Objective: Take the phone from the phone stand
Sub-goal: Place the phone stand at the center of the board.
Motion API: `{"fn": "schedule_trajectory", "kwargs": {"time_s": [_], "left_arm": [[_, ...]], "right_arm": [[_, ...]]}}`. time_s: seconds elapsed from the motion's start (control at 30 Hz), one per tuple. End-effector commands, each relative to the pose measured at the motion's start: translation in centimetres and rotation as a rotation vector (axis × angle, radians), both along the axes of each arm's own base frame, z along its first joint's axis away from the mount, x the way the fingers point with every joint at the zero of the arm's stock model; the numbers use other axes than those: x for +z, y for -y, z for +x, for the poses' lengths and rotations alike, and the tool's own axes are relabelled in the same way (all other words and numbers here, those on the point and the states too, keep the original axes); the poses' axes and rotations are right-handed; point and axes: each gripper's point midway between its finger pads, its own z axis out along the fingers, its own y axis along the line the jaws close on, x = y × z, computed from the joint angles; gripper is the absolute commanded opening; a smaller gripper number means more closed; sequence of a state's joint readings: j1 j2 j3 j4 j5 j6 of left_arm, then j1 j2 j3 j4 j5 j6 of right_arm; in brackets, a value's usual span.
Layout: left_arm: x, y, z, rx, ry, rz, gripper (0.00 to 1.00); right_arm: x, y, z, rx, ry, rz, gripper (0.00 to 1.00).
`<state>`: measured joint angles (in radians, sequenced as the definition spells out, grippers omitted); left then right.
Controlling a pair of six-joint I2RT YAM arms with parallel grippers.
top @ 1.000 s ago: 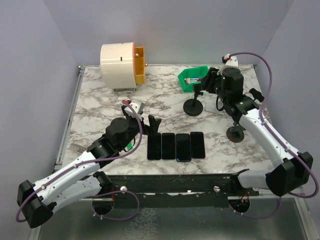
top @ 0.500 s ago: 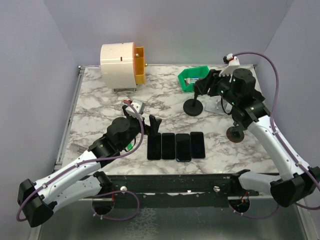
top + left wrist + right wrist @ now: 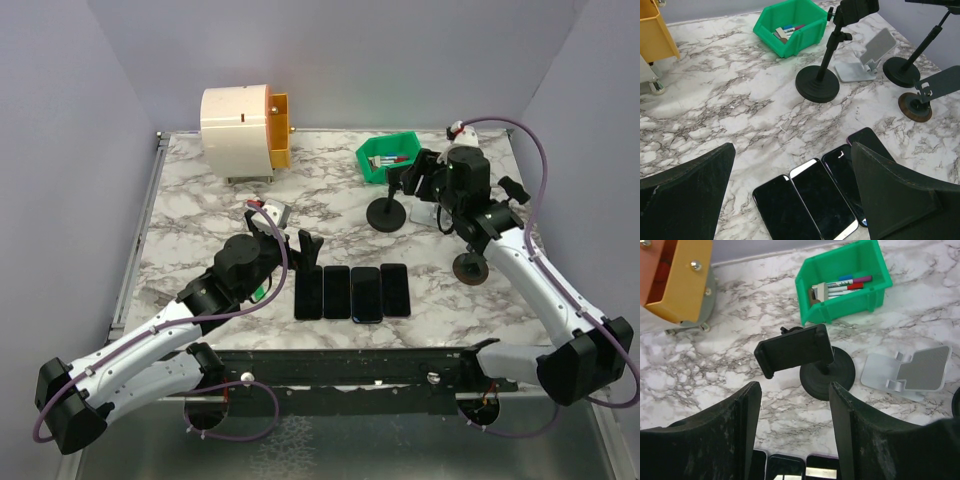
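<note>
A black phone stand [image 3: 387,214] with a round base stands at the back centre of the table. Its clamp head [image 3: 792,350] looks bare. Several dark phones [image 3: 352,292] lie flat side by side near the front edge, and the left wrist view shows them as a row [image 3: 822,197]. My right gripper [image 3: 412,182] hovers just right of the stand's head. It is open [image 3: 792,395] with only marble between its fingers, and the clamp lies beyond the tips. My left gripper [image 3: 290,240] is wide open [image 3: 792,150] above the left end of the phone row, holding nothing.
A green bin [image 3: 388,157] of markers sits behind the stand. A white and orange drawer unit [image 3: 243,132] is at the back left. A silver folding stand [image 3: 912,371] and a stand with a brown base [image 3: 470,268] are to the right.
My right wrist swung out to the right and came back near the stand's head, and its jaws opened wider. The left arm and the phones have not moved.
</note>
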<state>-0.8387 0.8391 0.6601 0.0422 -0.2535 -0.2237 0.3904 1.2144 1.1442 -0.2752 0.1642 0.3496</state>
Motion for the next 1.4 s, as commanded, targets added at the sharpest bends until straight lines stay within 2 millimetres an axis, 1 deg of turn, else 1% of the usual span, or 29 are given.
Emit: {"fn": "schedule_trajectory", "kwargs": {"time_s": [0.0, 0.07, 0.2, 0.4, 0.47, 0.53, 0.63, 0.77, 0.87, 1.07, 1.27, 1.37], "left_arm": [[1.2, -0.2, 0.1, 0.008, 0.02, -0.02, 0.99], [1.3, -0.1, 0.0, -0.001, 0.02, -0.023, 0.99], [1.5, 0.0, -0.1, -0.012, 0.022, -0.031, 0.99], [1.7, 0.1, -0.3, -0.022, 0.026, -0.039, 0.99], [1.6, 0.1, -0.3, -0.022, 0.025, -0.037, 0.99], [1.6, 0.1, -0.3, -0.02, 0.024, -0.037, 0.99], [1.5, 0.1, -0.2, -0.019, 0.024, -0.036, 0.99], [1.5, 0.1, -0.3, -0.018, 0.024, -0.035, 0.99], [1.5, 0.1, -0.2, -0.017, 0.024, -0.036, 0.99], [1.6, 0.1, -0.3, -0.019, 0.025, -0.039, 0.99], [1.8, 0.1, -0.3, -0.02, 0.027, -0.043, 0.99], [1.7, 0.1, -0.3, -0.02, 0.026, -0.043, 0.99]], "right_arm": [[-0.7, 1.1, 1.8, -0.097, -0.011, 0.01, 0.6], [-1.3, 1.1, 2.6, -0.103, -0.024, 0.007, 0.6], [-2.6, 2.0, 3.9, -0.139, -0.05, -0.009, 0.59], [-2.4, 2.4, 5.0, -0.138, -0.014, -0.002, 0.57], [-2.2, 2.3, 5.4, -0.128, 0.0, -0.004, 0.55], [-2.0, 2.0, 5.6, -0.114, 0.008, -0.002, 0.51], [-2.3, 1.8, 5.8, -0.104, -0.003, -0.003, 0.46], [-2.8, 1.6, 5.7, -0.096, -0.01, 0.002, 0.43], [-3.2, 1.6, 5.5, -0.094, -0.023, 0.004, 0.39], [-3.2, 1.8, 5.1, -0.1, -0.023, 0.003, 0.25], [-2.9, 1.9, 4.7, -0.1, -0.025, 0.011, 0.07], [-2.6, 1.9, 4.4, -0.106, -0.028, 0.026, 0.0]]}}
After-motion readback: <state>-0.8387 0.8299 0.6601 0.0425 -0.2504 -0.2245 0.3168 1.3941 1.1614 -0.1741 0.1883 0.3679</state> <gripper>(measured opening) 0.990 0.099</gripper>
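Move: The phone stand's clamp head is about 6 cm ahead of my right hand, 2 cm to its left and 4 cm lower. Down on the board, over 20 cm below that hand, the green tray sits some 20 cm straight ahead, the silver stand 5 cm ahead and 11 cm right, and the nearest phone 15 cm back and 1 cm right. From my left hand the clamp head is roughly 17 cm ahead, 19 cm right, about level. I drive my half-open right hand forward about 5 cm and down some 4 cm, drifting 2 cm to the right, towards the right end of the phone stand's clamp head, with the wrist turning slightly clockwise. There I stop and close the fingers almost fully, pinching the clamp's right jaw between the tips. ##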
